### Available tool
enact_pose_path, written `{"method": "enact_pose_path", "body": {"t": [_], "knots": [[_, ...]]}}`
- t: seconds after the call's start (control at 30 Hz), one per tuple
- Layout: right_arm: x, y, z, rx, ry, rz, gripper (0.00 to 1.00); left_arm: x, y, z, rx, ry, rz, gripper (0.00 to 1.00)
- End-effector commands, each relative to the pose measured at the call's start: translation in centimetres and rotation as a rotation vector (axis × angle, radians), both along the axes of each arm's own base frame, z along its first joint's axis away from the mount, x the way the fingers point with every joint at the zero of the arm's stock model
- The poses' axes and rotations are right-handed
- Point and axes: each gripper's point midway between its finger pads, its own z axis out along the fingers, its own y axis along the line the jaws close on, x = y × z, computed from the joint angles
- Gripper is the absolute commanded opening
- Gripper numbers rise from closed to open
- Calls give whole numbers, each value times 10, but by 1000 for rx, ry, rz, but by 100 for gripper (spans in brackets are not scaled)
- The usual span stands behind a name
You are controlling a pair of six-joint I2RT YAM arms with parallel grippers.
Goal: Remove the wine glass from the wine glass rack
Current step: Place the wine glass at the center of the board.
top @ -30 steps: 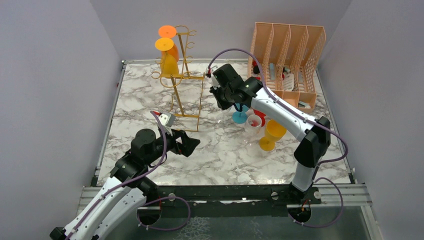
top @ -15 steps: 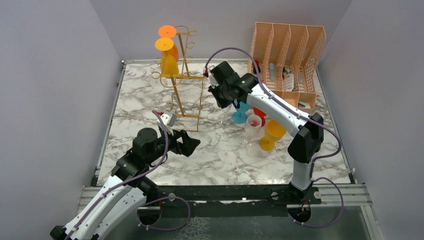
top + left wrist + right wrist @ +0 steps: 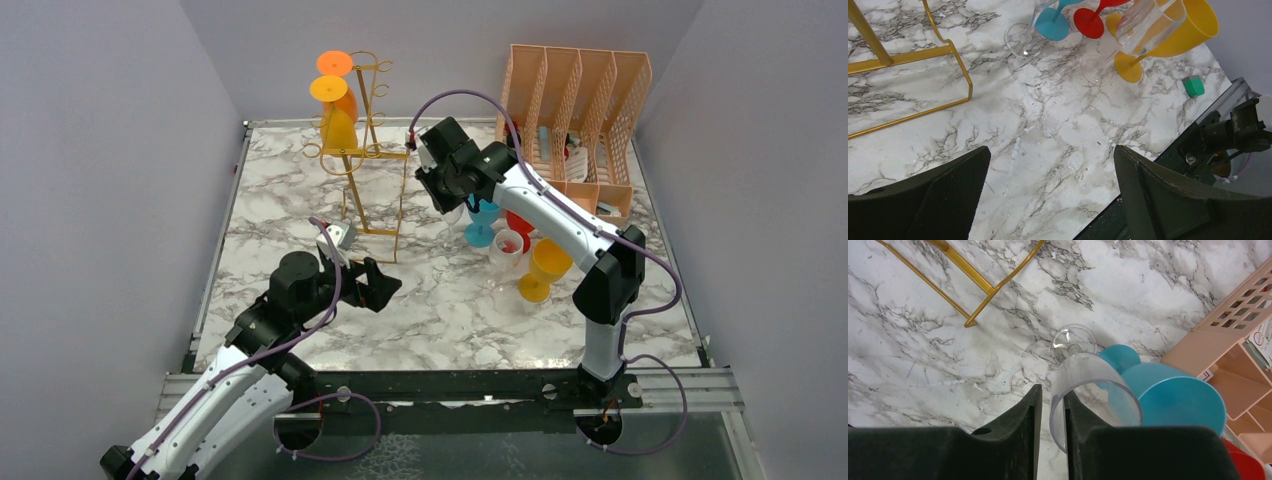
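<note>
The gold wire wine glass rack (image 3: 365, 150) stands at the back left, with an orange and a yellow wine glass (image 3: 338, 110) hanging upside down from its hooks. Its base shows in the left wrist view (image 3: 908, 55) and the right wrist view (image 3: 983, 285). A clear wine glass (image 3: 1088, 385) stands upright on the marble to the rack's right. My right gripper (image 3: 1052, 400) straddles its rim, one finger inside the bowl and one outside, with a thin gap showing beside the wall. My left gripper (image 3: 1053, 165) hovers wide open over bare marble, nothing between its fingers.
Next to the clear glass stand a blue glass (image 3: 481, 225), a red one (image 3: 518, 225), another clear one (image 3: 508, 248) and a yellow one (image 3: 545, 268). A peach lattice organiser (image 3: 575, 110) fills the back right. A small green block (image 3: 1193, 86) lies near the front edge.
The right gripper's jaws have parted slightly around the clear glass's rim, and that arm has shifted a little toward the back. The left arm has barely moved.
</note>
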Motion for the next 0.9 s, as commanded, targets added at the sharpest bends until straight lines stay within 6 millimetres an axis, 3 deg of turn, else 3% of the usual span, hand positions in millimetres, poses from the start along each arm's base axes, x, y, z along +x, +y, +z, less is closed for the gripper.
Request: {"method": "enact_pose_path", "body": {"t": [0.0,0.47,0.63,0.87], "knots": [[4,0,11,5,-18,6,28,6,3,14,-6,-25,28,99],[11,1,43,57,-85,2,31,13,10,11,18,-13,87,99],[9,3,65,122,-134,3,47,16,12,5,31,7,111,99],[-5,-7,99,264,-223,-37,48,26,34,-13,21,76,304,99]]}}
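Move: The clear wine glass stands right at the right hand, its rim between the slightly parted fingers and its middle about 2 cm ahead, 3 cm right and 8 cm below. The blue glass is 7 cm right of the clear glass and 1 cm farther out; a second clear glass stands some 14 cm right and 6 cm back from the hand. The rack's near corner is roughly 9 cm left, 3 cm back. From the left hand the glass lies about 15 cm ahead, 14 cm right and 8 cm lower. Upward, about 5 cm in all, the right hand draws off the rim of the clear glass: slowly at first with a slight forward drift, then faster as the already parted fingers open to about half, the hand tipping up some 10 degrees. The left hand, empty and wide open, eases 2 cm forward-left and about 1 cm down, turning slightly counter-clockwise. ##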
